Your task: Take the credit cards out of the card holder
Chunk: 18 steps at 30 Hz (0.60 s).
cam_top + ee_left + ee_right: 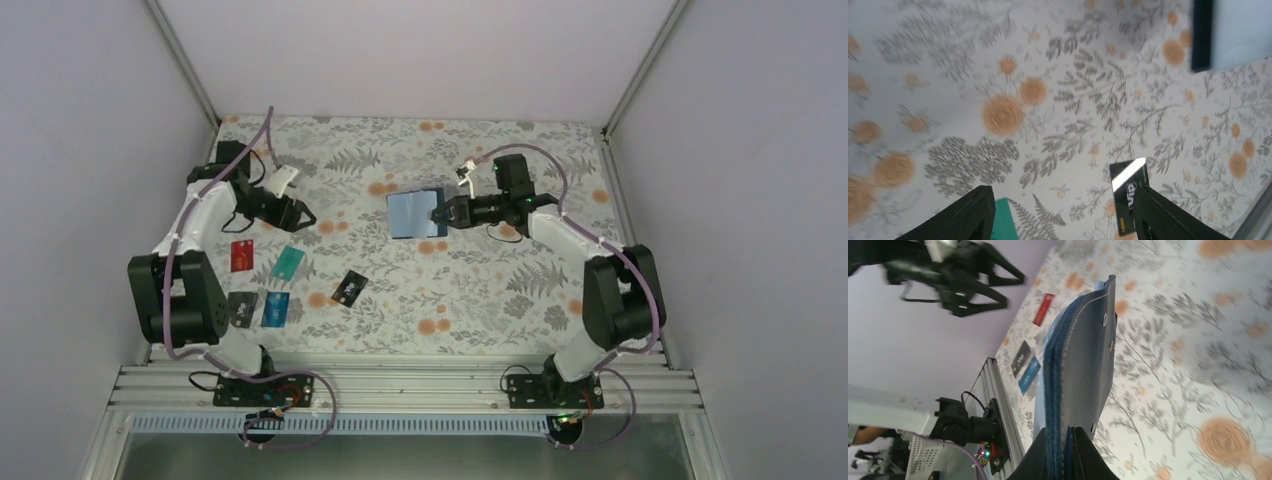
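My right gripper [447, 213] is shut on the navy card holder [414, 214], pinching its edge; in the right wrist view the holder [1083, 365] stands edge-on between my fingers [1066, 460]. Several cards lie loose on the floral table at the left: a red card [242, 255], a teal card [288, 263], a blue card [276, 309], a black card [349, 288] and a dark card [241, 309]. My left gripper [297, 214] is open and empty above the table. In the left wrist view the black card [1129, 195] lies by my right finger and the teal card [1004, 220] by my left finger.
The floral table cloth [480, 300] covers the work area inside pale walls. A metal rail [400, 385] runs along the near edge by the arm bases. The card holder's corner shows at the top right of the left wrist view [1238, 30].
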### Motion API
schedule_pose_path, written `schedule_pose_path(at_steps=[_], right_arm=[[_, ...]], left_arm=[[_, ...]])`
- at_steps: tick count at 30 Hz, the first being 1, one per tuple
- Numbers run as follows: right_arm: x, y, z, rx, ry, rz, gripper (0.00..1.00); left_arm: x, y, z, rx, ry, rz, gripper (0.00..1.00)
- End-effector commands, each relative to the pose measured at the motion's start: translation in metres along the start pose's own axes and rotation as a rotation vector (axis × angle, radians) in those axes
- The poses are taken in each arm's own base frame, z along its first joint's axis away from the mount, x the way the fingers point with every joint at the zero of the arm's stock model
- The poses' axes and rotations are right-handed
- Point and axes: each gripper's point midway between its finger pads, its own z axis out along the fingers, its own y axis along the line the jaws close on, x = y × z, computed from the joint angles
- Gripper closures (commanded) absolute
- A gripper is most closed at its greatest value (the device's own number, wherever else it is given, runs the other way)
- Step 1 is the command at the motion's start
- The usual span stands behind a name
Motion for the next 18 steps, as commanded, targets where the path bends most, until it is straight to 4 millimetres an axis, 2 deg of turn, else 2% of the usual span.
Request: schedule_pose_path(at_steps=[1,4,7,8,9,11,12,13,14,16,17,18], right_arm=[[0.000,-0.029,0.000,0.050,-0.007,0.091,0.96],[0.021,-0.066,0.004,0.100,0.042,0.181,0.96],[0.044,-0.091,0.003,0.133,0.082,0.246,0.95],[0.050,-0.101,0.002,0.158,0.091,0.267,0.91],[0.056,-0.111,0.000,0.190,0.097,0.287,0.82],[0.058,-0.138,-0.009,0.314,0.091,0.314,0.51],[0.055,-0.151,-0.017,0.391,0.076,0.321,0.22],[0.049,-0.163,-0.031,0.482,0.046,0.328,0.03],[0.037,-0.172,-0.048,0.576,0.000,0.321,0.01],[0.009,-0.183,-0.097,0.781,-0.129,0.297,0.01],[-0.008,-0.182,-0.123,0.872,-0.204,0.270,0.01],[-0.026,-0.171,-0.149,0.944,-0.291,0.224,0.01]], left_arm=[[-0.019,-0.009,-0.011,0.005,-0.108,0.094,0.32],[-0.006,-0.025,0.011,0.031,-0.020,0.146,0.34],[0.001,-0.031,0.017,0.042,-0.020,0.176,0.33],[0.003,-0.029,0.017,0.024,-0.020,0.177,0.32],[0.002,-0.025,0.017,0.004,-0.023,0.181,0.32],[0.000,-0.020,0.015,-0.023,-0.041,0.178,0.30],[-0.003,-0.015,0.012,-0.042,-0.060,0.166,0.27],[-0.008,-0.007,0.005,-0.078,-0.090,0.155,0.22],[-0.019,0.006,-0.006,-0.143,-0.140,0.146,0.04],[-0.033,0.039,-0.034,-0.317,-0.221,0.100,0.00],[-0.039,0.058,-0.051,-0.419,-0.257,0.071,0.00],[-0.045,0.074,-0.068,-0.508,-0.297,0.045,0.00]])
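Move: The right hand grips the right edge of the open card holder, whose middle lies about 5 cm to its left, 2 cm below and level ahead; the bare table for it is almost straight beneath, some 18 cm down, 1 cm ahead and 1 cm to the right. From this hand the black card lies roughly 19 cm left, 10 cm back and 18 cm below. From the empty left hand that spot is about 29 cm right, 1 cm ahead and 13 cm below. Down first, about 11 cm towards the table, the right hand lowers the card holder it still grips; late in the descent its fingers open wide and let go, and it swings off rightward and somewhat forward, tipping its fingers down and turning clockwise. The left hand, empty, drifts about 3 cm right and returns, its already open fingers spreading further. ##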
